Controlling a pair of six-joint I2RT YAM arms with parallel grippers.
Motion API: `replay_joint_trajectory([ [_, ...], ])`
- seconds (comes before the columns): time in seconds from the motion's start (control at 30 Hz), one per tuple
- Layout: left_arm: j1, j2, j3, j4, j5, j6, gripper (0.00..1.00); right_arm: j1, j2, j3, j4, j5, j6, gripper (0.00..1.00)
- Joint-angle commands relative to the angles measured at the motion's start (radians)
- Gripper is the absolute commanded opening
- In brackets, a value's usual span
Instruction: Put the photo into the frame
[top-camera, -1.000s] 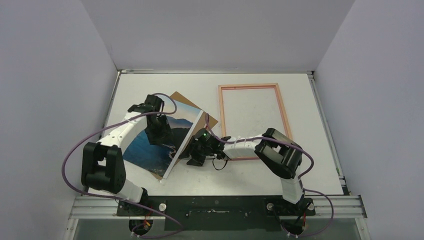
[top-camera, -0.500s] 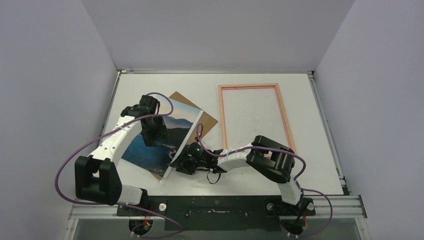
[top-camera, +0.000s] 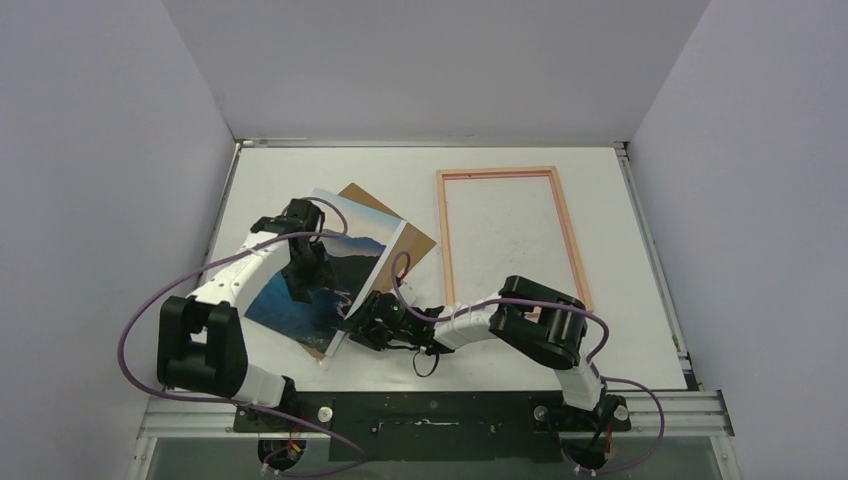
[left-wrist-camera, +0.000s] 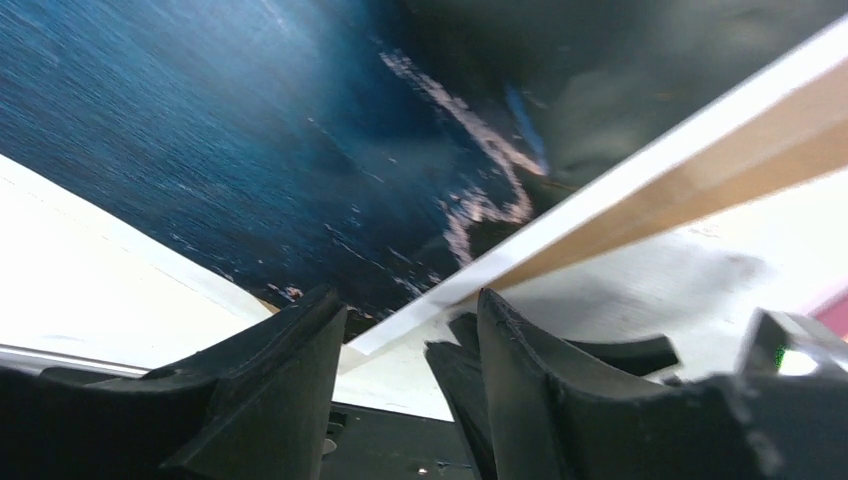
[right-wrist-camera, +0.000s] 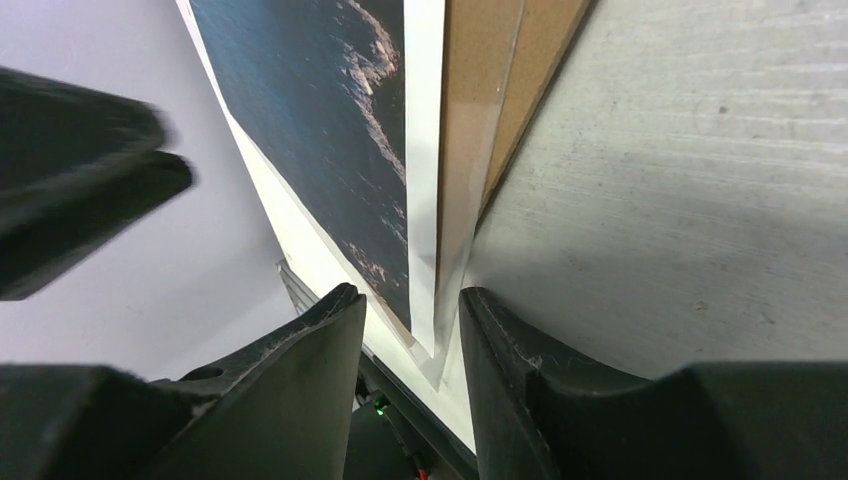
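The photo (top-camera: 345, 245), blue sea under dark mountains, lies tilted on a brown backing board (top-camera: 418, 241) left of centre. The pink frame (top-camera: 447, 240) lies flat to its right, empty. My left gripper (top-camera: 303, 286) points down over the photo's sea area, open, with nothing between its fingers (left-wrist-camera: 290, 350). My right gripper (top-camera: 356, 330) lies low at the photo's near right edge. Its jaws are open and straddle the white-bordered edge of the photo (right-wrist-camera: 424, 150) and the board (right-wrist-camera: 480, 120) under it, with a gap on each side.
The white table (top-camera: 620, 340) is walled on three sides. The arm bases sit on a metal rail (top-camera: 430, 410) at the near edge. Purple cables (top-camera: 150, 300) loop beside the left arm. A black cable hangs under the right wrist.
My right gripper slid left to the photo's near right edge and its jaws narrowed. My left gripper moved nearer over the photo, uncovering its pale sky end.
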Motion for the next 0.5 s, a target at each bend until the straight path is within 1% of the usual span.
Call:
replay_joint_trajectory([
  [0.0, 0.005, 0.095, -0.053, 0.061, -0.051, -0.032, 0.46, -0.002, -0.008, 0.004, -0.274, 0.112, -0.064, 0.43],
  [0.1, 0.006, 0.154, -0.070, 0.081, -0.067, -0.046, 0.39, -0.005, -0.018, 0.054, -0.396, 0.131, -0.102, 0.45],
  [0.2, 0.009, 0.182, -0.090, 0.095, -0.072, -0.059, 0.36, -0.005, 0.007, 0.109, -0.491, 0.123, -0.115, 0.45],
  [0.33, 0.020, 0.204, -0.118, 0.107, -0.049, -0.072, 0.30, -0.001, 0.030, 0.127, -0.501, 0.111, -0.116, 0.44],
  [0.47, 0.029, 0.203, -0.154, 0.119, -0.042, -0.096, 0.29, -0.001, 0.069, 0.142, -0.467, 0.078, -0.110, 0.44],
])
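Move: The photo lies face up under the left gripper: its middle is about 5 cm ahead, level sideways and some 7 cm below. The brown backboard, partly under it, is centred about 6 cm ahead and 4 cm right; the frame is about 12 cm ahead and 39 cm right. From the right gripper, already low at the photo's right edge near its near corner, the photo's middle is about 14 cm ahead, 6 cm left and 3 cm below. Bring the left gripper down about 7 cm and back nearly 3 onto the near part of the photo, tipping it some 15 degrees until the fingers point straight down; narrow them to roughly half their gap on the way and set the tips on the surface. Keep the right gripper low at the photo's edge, fingers open, dipping them some 10 degrees and easing about 1 cm forward. ##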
